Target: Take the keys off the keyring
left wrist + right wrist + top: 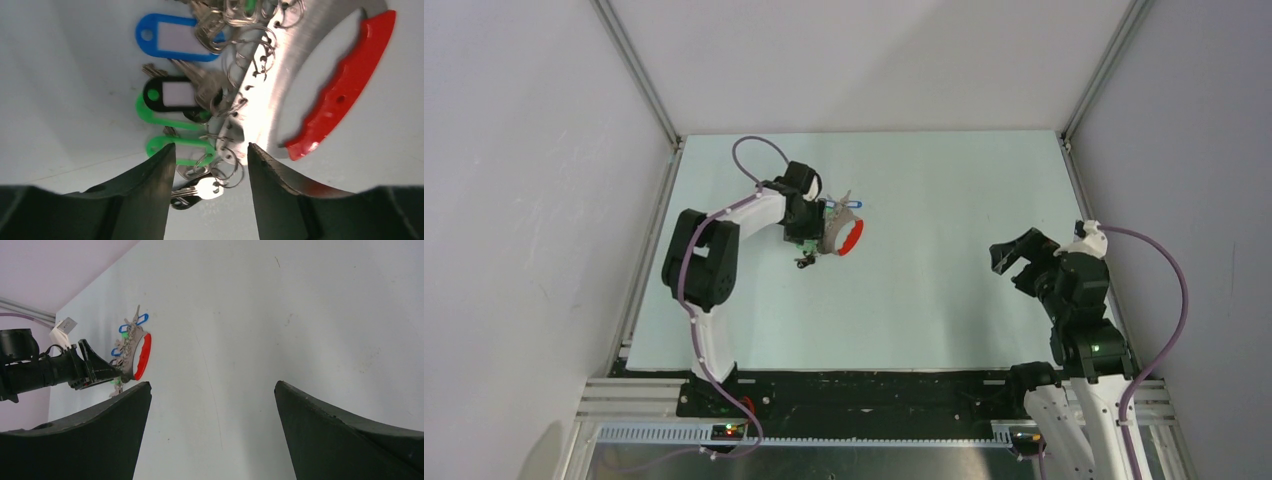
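Note:
The keyring [340,100] is a red curved loop piece joined to a silver perforated band [285,75], lying on the table at the back left [853,238]. The keys [200,90] hang from the band on small split rings, with blue [170,37], black and green [177,148] tags. My left gripper [211,150] is open and low over the cluster's near end. A silver key [207,189] lies between its fingers, which do not touch it. My right gripper [1019,258] is open and empty, far to the right. The keyring shows small in the right wrist view [142,356].
The table is a pale sheet [944,290] enclosed by white walls with metal frame rails [639,75]. The left arm [709,255] reaches in from the near left. The right arm's base [1089,350] stands at the near right corner.

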### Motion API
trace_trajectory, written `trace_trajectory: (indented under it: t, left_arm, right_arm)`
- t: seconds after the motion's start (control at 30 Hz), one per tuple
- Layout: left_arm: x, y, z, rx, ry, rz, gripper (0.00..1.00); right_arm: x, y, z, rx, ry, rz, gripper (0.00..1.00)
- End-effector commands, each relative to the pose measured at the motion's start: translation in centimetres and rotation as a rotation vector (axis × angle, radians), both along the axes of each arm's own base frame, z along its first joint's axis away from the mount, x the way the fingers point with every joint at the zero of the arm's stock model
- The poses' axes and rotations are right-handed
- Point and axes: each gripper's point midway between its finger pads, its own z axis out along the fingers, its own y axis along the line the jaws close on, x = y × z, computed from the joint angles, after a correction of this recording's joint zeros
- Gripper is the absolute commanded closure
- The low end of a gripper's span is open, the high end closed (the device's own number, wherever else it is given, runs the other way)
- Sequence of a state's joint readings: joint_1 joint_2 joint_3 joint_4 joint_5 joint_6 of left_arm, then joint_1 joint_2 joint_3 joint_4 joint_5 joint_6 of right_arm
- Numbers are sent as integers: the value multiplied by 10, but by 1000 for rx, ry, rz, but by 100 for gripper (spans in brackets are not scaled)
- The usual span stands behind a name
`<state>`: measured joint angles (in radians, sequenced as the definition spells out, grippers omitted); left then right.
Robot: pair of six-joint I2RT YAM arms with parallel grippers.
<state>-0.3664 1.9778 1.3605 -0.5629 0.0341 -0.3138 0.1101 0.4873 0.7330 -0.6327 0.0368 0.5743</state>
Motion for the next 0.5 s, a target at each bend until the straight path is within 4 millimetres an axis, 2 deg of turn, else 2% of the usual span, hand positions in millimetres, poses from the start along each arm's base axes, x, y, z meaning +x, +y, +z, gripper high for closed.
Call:
trace_trajectory:
  t: [0.0,0.03,0.07,0.1,0.13,0.23,0.33,0.37,0.43,0.47]
  left_arm:
    - [-42,-8,-32,-47,160,-3,47]
    - [-45,-7,-34,-36,160,-4,54]
    - [-51,-6,-34,-30,155,-11,71]
    - [-54,-7,-32,-33,149,-15,80]
    - [-61,-6,-29,-33,137,-20,94]
    - [-72,-3,-12,-30,78,-19,99]
    - [-81,-1,22,-40,-31,-27,100]
    - [-87,-3,27,-47,-42,-39,100]
    - [-90,-10,63,-103,-139,-61,100]
    - [-92,-13,71,-118,-160,-70,100]
  right_arm:
    - [-2,1,12,1,-40,11,0]
    - [-2,2,13,4,-43,12,0]
    - [-2,2,13,5,-44,11,0]
    - [-2,2,13,7,-44,11,0]
    - [-3,2,13,6,-44,11,0]
    - [-4,0,12,4,-40,4,0]
    - [-3,1,10,3,-30,8,0]
    - [-2,3,10,4,-27,21,0]
    - [-1,10,8,11,-17,59,0]
    - [1,13,7,9,-14,80,0]
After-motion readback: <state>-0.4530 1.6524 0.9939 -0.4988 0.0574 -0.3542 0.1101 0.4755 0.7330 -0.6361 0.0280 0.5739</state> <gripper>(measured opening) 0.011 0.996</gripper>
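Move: The ring at the keyring's near end, where the lower green tag hangs, sits between the open left fingertips, about 1 cm to the hand point's right and 1 cm below. The red handle is some 7 cm right and 3 cm farther out, the black tag 2 cm left and 3 cm ahead, the black and silver keys 2 cm back. From the right hand that ring lies roughly 15 cm ahead, 39 cm left, 22 cm down. The end ring beside the lower green tag is pinched as the left fingers, pointing down, shut from about half open, nearly in place. Once almost closed, the hand pulls back towards its base, slowly then faster, about 9 cm in all, staying low over the table with barely a centimetre of rise and hardly any turn. ##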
